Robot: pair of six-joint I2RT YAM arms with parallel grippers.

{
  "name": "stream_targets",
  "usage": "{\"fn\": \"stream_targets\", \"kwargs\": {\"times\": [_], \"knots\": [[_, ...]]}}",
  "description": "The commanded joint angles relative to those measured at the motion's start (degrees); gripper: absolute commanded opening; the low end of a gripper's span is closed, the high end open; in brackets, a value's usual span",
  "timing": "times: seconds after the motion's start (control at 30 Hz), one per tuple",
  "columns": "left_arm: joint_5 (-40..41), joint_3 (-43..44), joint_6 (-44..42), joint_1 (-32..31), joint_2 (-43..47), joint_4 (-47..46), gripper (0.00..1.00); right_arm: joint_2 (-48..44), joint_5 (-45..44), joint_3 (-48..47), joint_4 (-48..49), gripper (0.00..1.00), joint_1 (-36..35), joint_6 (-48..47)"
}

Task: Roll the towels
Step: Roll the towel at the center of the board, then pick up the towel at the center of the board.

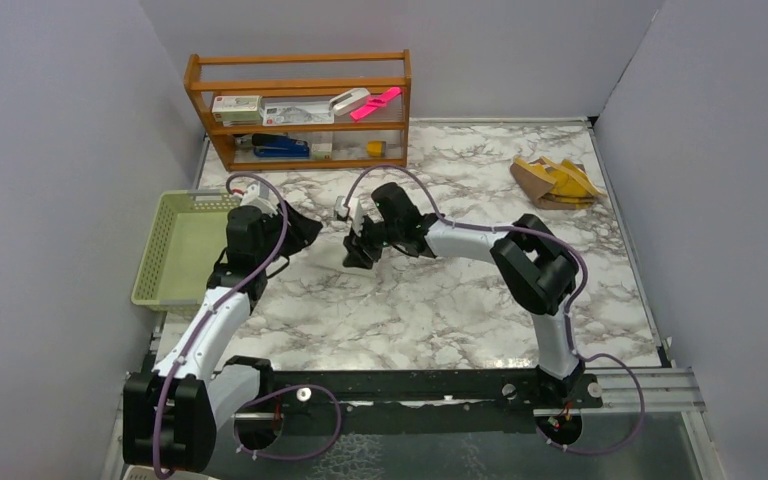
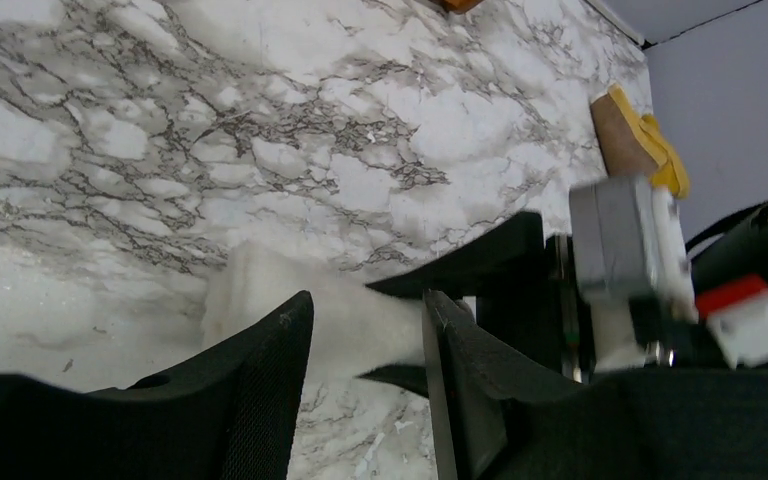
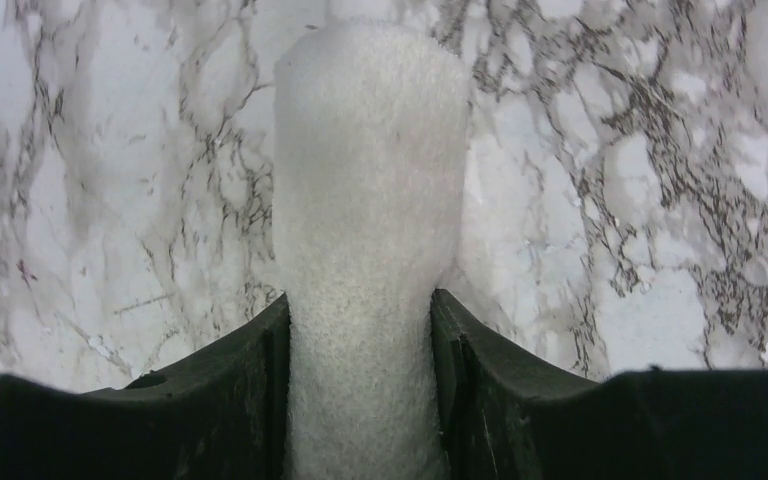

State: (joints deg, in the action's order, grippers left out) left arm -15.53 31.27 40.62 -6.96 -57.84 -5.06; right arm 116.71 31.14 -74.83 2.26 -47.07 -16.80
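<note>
A plain white towel [image 3: 368, 160], rolled into a thick tube, lies on the marble table [image 1: 440, 300] between my two arms. My right gripper [image 3: 360, 300] is part open around one end of the roll, one finger on each side of the cloth. In the left wrist view the same white towel [image 2: 250, 290] runs under my left gripper [image 2: 365, 300], whose jaws stand apart over it, open. From above, the left gripper [image 1: 312, 228] and right gripper [image 1: 358, 250] face each other closely. The mustard-yellow towel [image 1: 557, 180] lies crumpled at the far right, showing tan-brown folds.
A pale green basket [image 1: 175, 250] sits at the table's left edge beside the left arm. A wooden shelf [image 1: 300, 110] with boxes and small items stands at the back. Grey walls close in the left, right and far sides.
</note>
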Motion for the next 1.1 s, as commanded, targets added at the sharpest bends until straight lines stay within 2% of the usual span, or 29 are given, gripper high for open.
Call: {"fn": "stream_targets", "kwargs": {"times": [0.0,0.17,0.2,0.27,0.3,0.5,0.7,0.87,1.07], "knots": [[-0.39,-2.06,3.54,-0.16,-0.33,4.20,0.47,4.08,5.49,-4.91,-4.56,0.46,2.70,17.18],[1.08,-6.79,12.18,-2.20,-0.37,2.44,0.50,4.48,4.22,-2.78,-0.97,0.45,2.82,21.34],[2.61,-7.90,14.48,-3.04,-0.16,1.79,0.58,4.49,4.13,-2.25,-0.39,0.44,2.78,21.63],[6.65,-10.08,19.84,-5.22,0.45,0.24,0.90,4.21,4.28,-0.92,1.29,0.44,2.79,22.27],[8.50,-10.93,21.92,-6.25,0.54,-0.63,0.98,4.09,4.24,-0.53,1.60,0.44,2.85,22.33],[16.06,-11.09,31.64,-12.01,-1.95,-2.30,0.99,3.15,2.63,0.80,1.32,0.43,2.82,21.10],[20.46,-13.51,39.88,-12.73,-3.89,-8.29,0.99,1.64,3.27,2.77,2.21,0.43,2.82,20.36],[20.87,-16.10,44.48,-12.73,-7.80,-15.21,0.99,-0.05,5.92,5.62,5.14,0.43,2.77,20.75],[18.61,-16.25,48.23,-13.10,-17.38,-22.26,0.97,-1.33,8.31,7.06,6.50,0.43,2.71,20.40]]}}
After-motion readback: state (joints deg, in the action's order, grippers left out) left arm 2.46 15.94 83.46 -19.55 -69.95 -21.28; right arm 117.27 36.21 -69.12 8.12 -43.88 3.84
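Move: The white towel roll is already held in the right fingers, its middle about 3 cm to the left of that hand, about 1 cm ahead and slightly lower. From the raised, half-open left hand, the towel's middle lies some 3 cm back, 5 cm to the right and 12 cm below. The green basket's middle is about 30 cm to the left hand's left, level with it in reach and 13 cm lower. The left hand drops about 10 cm, first swinging back some 5 cm and a little right while its fingers spread from half open to wide, then edging forward again as the wrist rolls its left side down and swings counter-clockwise by about 25 degrees, to bring the fingers around the towel roll's left end. The right hand keeps its pinch on the roll, twisting it top-forward some 20 degrees as it moves slightly forward and sinks, then draws back about 3 cm towards the base and a little to the right. ##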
